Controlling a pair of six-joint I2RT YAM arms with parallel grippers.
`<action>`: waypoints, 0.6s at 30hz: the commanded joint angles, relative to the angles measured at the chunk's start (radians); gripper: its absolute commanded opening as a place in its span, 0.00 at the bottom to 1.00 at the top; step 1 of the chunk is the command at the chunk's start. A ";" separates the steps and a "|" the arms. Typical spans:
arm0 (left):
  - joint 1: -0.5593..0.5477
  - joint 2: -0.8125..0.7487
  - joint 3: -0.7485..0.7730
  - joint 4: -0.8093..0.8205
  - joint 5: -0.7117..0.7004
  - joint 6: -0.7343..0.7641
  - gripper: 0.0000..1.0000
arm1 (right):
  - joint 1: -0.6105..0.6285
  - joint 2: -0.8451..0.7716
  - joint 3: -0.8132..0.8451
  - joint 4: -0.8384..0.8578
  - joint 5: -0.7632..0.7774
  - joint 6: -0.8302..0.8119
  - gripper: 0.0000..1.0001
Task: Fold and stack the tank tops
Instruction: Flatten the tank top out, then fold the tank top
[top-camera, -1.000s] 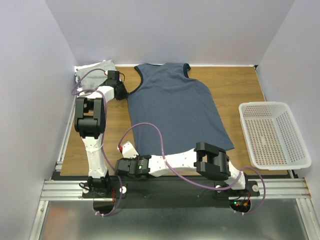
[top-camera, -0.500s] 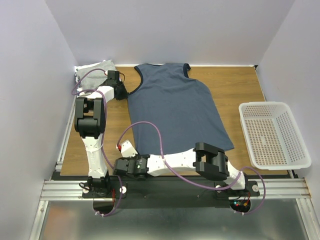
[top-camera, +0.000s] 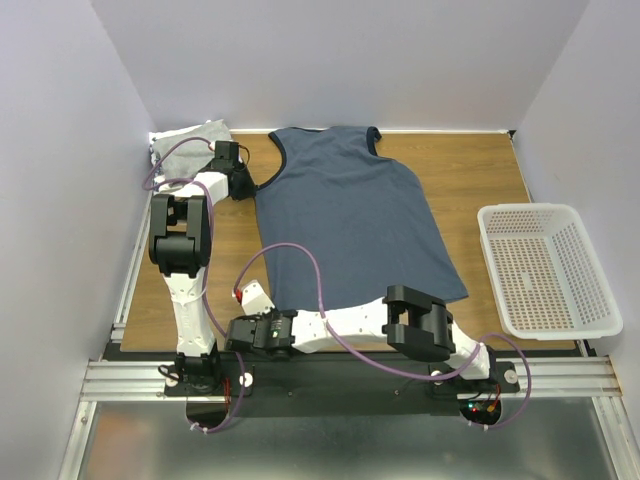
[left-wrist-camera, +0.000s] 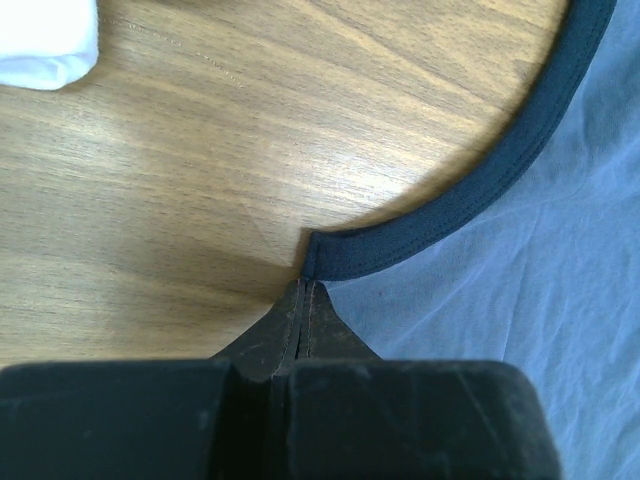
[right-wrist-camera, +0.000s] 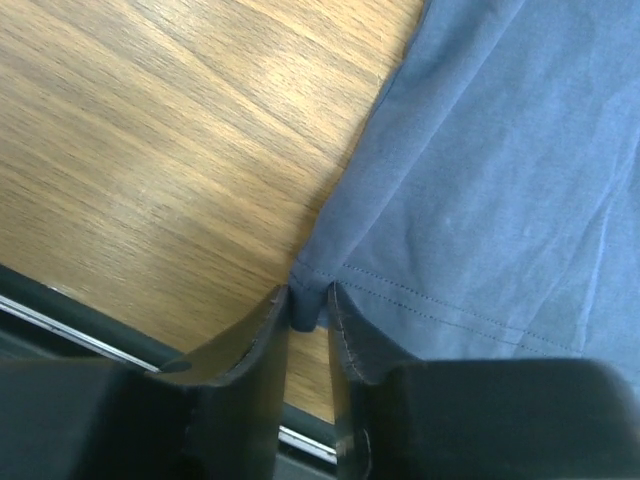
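Observation:
A large slate-blue tank top (top-camera: 350, 210) lies flat on the wooden table (top-camera: 480, 170), neck toward the far wall. My left gripper (top-camera: 250, 186) is shut at the left armhole, and in the left wrist view its tips (left-wrist-camera: 303, 287) pinch the end of the dark trim (left-wrist-camera: 480, 190). At the near left hem corner (right-wrist-camera: 312, 290) my right gripper (right-wrist-camera: 308, 300) holds a small fold of the hem between its narrowly spaced fingers. A light grey tank top (top-camera: 190, 140) lies folded in the far left corner; its edge (left-wrist-camera: 45, 40) shows in the left wrist view. No patterned top is in view.
A white mesh basket (top-camera: 595, 270) stands at the right edge of the table. The metal rail (top-camera: 350, 375) carrying the arm bases runs along the near edge, just behind the right gripper. Walls close in on three sides.
The right arm's wrist has slid slightly left along the near edge and its fingers have narrowed onto the hem corner. The left arm and the tank top have not moved.

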 joint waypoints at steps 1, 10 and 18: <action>0.014 -0.017 0.043 0.011 -0.002 0.013 0.00 | 0.002 0.013 0.020 -0.011 0.054 0.026 0.16; 0.042 -0.081 0.024 0.032 -0.005 -0.006 0.00 | 0.006 -0.158 -0.078 0.159 -0.096 -0.012 0.00; 0.068 -0.139 0.012 0.038 -0.028 -0.010 0.00 | 0.035 -0.214 -0.066 0.256 -0.230 -0.028 0.00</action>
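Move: The tank top's near-left hem corner lies right between the right hand's part-open fingertips; the garment's middle is about 28 cm ahead and 19 cm to the right, and the table's near edge some 7 cm behind. From the left hand, which already pinches the armhole corner, the folded stack is about 14 cm left and 8 cm ahead, the garment's middle 10 cm back and 22 cm right, and the hem corner some 40 cm back and 2 cm right. The hem corner is pinched as the right fingers shut on it, then lifted about 5 cm while the right hand also draws some 2 cm back and then left, its left side rolling up. The armhole corner, still gripped by the shut left fingers, is drawn about 3 cm left towards the folded stack, rising slightly at the end. ##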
